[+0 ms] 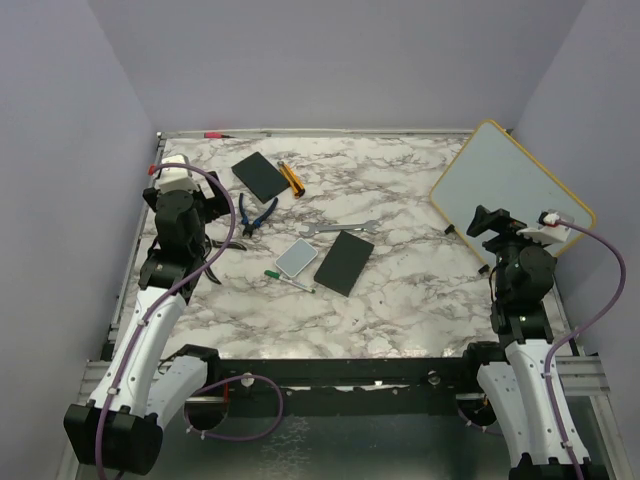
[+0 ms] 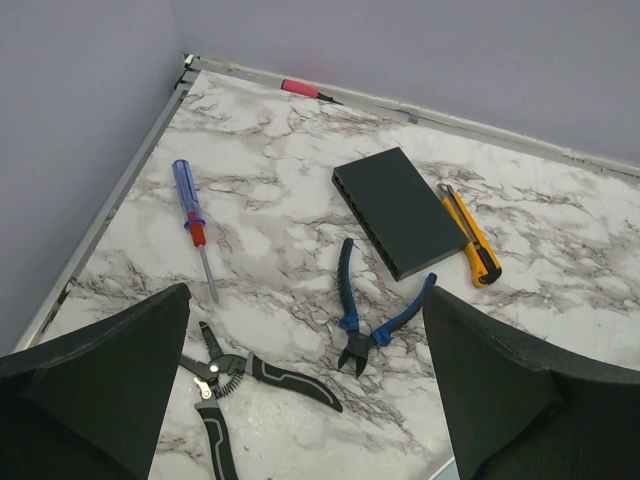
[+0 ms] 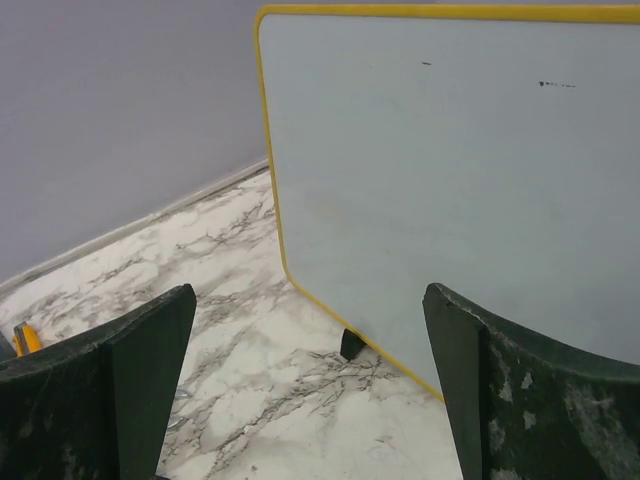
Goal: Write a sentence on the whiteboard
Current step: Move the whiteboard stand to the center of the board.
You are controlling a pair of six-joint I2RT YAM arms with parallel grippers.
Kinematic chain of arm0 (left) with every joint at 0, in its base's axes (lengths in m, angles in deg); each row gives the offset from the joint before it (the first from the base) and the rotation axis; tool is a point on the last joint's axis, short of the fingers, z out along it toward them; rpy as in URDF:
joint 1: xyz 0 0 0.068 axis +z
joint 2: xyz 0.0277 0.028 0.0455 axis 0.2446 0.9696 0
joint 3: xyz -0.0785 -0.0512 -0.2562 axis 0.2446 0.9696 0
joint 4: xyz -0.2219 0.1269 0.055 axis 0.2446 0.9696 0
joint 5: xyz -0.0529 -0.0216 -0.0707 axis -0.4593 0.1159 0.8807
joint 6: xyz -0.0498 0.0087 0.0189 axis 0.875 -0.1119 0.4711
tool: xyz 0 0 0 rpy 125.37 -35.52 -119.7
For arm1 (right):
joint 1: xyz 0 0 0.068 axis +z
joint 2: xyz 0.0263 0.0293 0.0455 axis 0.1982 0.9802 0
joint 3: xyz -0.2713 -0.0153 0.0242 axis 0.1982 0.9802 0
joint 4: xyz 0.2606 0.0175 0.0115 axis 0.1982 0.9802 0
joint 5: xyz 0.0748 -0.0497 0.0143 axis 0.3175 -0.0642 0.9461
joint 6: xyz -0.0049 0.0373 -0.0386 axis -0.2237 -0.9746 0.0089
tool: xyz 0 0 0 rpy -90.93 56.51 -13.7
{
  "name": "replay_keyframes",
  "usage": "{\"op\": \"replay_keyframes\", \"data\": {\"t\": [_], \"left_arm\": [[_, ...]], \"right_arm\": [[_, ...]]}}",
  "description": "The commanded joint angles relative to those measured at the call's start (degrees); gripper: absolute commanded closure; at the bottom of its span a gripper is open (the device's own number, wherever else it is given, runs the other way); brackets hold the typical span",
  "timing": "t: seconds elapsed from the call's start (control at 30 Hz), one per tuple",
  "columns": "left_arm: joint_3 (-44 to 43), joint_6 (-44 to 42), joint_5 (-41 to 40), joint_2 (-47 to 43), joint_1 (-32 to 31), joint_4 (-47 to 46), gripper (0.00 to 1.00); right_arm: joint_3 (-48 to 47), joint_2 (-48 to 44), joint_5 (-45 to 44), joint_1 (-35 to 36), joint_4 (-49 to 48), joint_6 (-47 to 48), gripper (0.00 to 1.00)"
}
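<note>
The whiteboard [image 1: 510,185], white with a thin yellow rim, stands tilted at the far right on small black feet; in the right wrist view the whiteboard [image 3: 430,180] fills the upper right. Its surface is blank apart from a few dark specks, and no sentence is in view. My right gripper [image 1: 490,222] hovers just in front of the board's near edge, and there my right gripper [image 3: 308,290] is open and empty. My left gripper [image 1: 200,215] is over the table's left side; seen from the wrist, my left gripper [image 2: 305,292] is open and holds nothing. A green marker [image 1: 288,281] lies mid-table.
A pale pad [image 1: 296,258] and a black slab [image 1: 344,262] lie by the marker. A second black slab [image 2: 400,210], a yellow knife [image 2: 468,235], blue cutters [image 2: 365,320], black wire strippers [image 2: 235,375], a blue screwdriver [image 2: 195,225] and a wrench [image 1: 340,229] lie on the marble. Walls enclose three sides.
</note>
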State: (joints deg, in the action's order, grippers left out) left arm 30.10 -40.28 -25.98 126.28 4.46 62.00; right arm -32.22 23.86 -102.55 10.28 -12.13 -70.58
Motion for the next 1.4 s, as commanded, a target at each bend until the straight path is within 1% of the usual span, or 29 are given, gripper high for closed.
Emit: {"op": "replay_keyframes", "data": {"t": [0.0,0.13,0.23,0.37,0.4,0.47,0.57,0.63,0.7,0.77,0.8,0.93,1.1,1.2,1.23,1.27,1.3,1.37], "left_arm": [[-0.38,1.06,-2.63,0.53,0.33,-0.27,0.01],[-0.29,0.63,-2.56,0.60,0.36,-0.27,0.01],[0.05,-0.56,-2.41,0.56,0.35,-0.30,0.01],[0.73,-0.49,-1.62,-0.12,0.33,0.08,0.01],[0.87,-0.54,-0.47,-0.32,0.37,0.00,0.01],[0.98,-0.64,1.35,-0.54,0.37,-0.14,0.01],[1.39,-0.17,2.96,-0.73,0.33,-0.45,0.01],[1.77,0.29,4.25,-0.81,0.36,-0.88,0.01],[1.95,0.40,5.02,-0.82,0.29,-1.15,0.01],[2.04,0.37,5.15,-0.93,0.12,-1.28,0.01],[2.06,0.34,5.08,-1.03,0.06,-1.24,0.01],[2.30,0.11,4.45,-2.05,-0.64,-1.23,0.01],[2.48,-0.03,4.28,-2.62,-1.56,-1.30,0.01],[2.44,-0.17,4.16,-2.66,-1.81,-1.30,0.01],[2.46,-0.23,4.09,-2.71,-1.91,-1.29,0.01],[2.40,-0.22,3.98,-2.75,-1.95,-1.23,0.01],[2.40,-0.27,3.93,-2.77,-1.99,-1.23,0.01],[2.43,-0.28,3.86,-2.84,-2.17,-1.23,0.01]], "right_arm": [[-1.53,0.46,-2.04,-0.17,0.82,-0.51,0.00],[-1.92,0.88,-2.00,-0.17,1.83,-1.34,0.00],[-1.97,1.39,-3.35,-0.17,2.89,-5.15,0.00],[-2.58,3.69,-0.88,-0.11,5.13,-6.88,0.00],[-2.90,4.68,0.77,-0.10,6.29,-6.93,0.02],[-3.30,8.06,2.86,-0.08,7.20,-8.53,0.14],[-3.29,13.87,2.24,0.38,7.72,-13.28,0.26],[-3.82,18.16,-1.53,2.95,7.99,-16.28,0.30],[-4.75,22.27,-9.18,7.39,8.58,-19.45,0.34],[-6.40,27.25,-16.37,11.77,9.38,-22.39,0.35],[-7.16,29.99,-17.75,12.69,9.28,-23.92,0.36],[-9.59,39.89,-18.87,13.19,7.38,-28.49,0.40],[-15.01,50.13,-21.18,13.14,8.25,-29.64,0.42],[-16.94,53.63,-21.61,13.16,7.62,-30.59,0.44],[-17.30,54.45,-21.93,13.14,7.41,-28.04,0.44],[-17.54,52.47,-22.64,13.18,7.30,-31.42,0.44],[-17.73,55.46,-23.52,13.19,7.36,-32.54,0.45],[-18.35,57.46,-25.07,13.15,8.28,-34.11,0.45]]}}
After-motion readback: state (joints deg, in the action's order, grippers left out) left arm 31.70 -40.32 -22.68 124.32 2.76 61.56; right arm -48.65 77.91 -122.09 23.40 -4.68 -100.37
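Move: The whiteboard stand, the black block farther out under the board's lower edge, lies about 14 cm ahead of the right hand, 3 cm left and 24 cm below. The second stand is roughly 3 cm ahead and 7 cm right, equally low; the board's middle is some 18 cm ahead, 6 cm right and 15 cm below. From the left hand the first stand lies about 9 cm ahead, 62 cm right, 27 cm below. The right hand drops about 18 cm while reaching forward towards the stand, tipping down, its fingers half closing. ##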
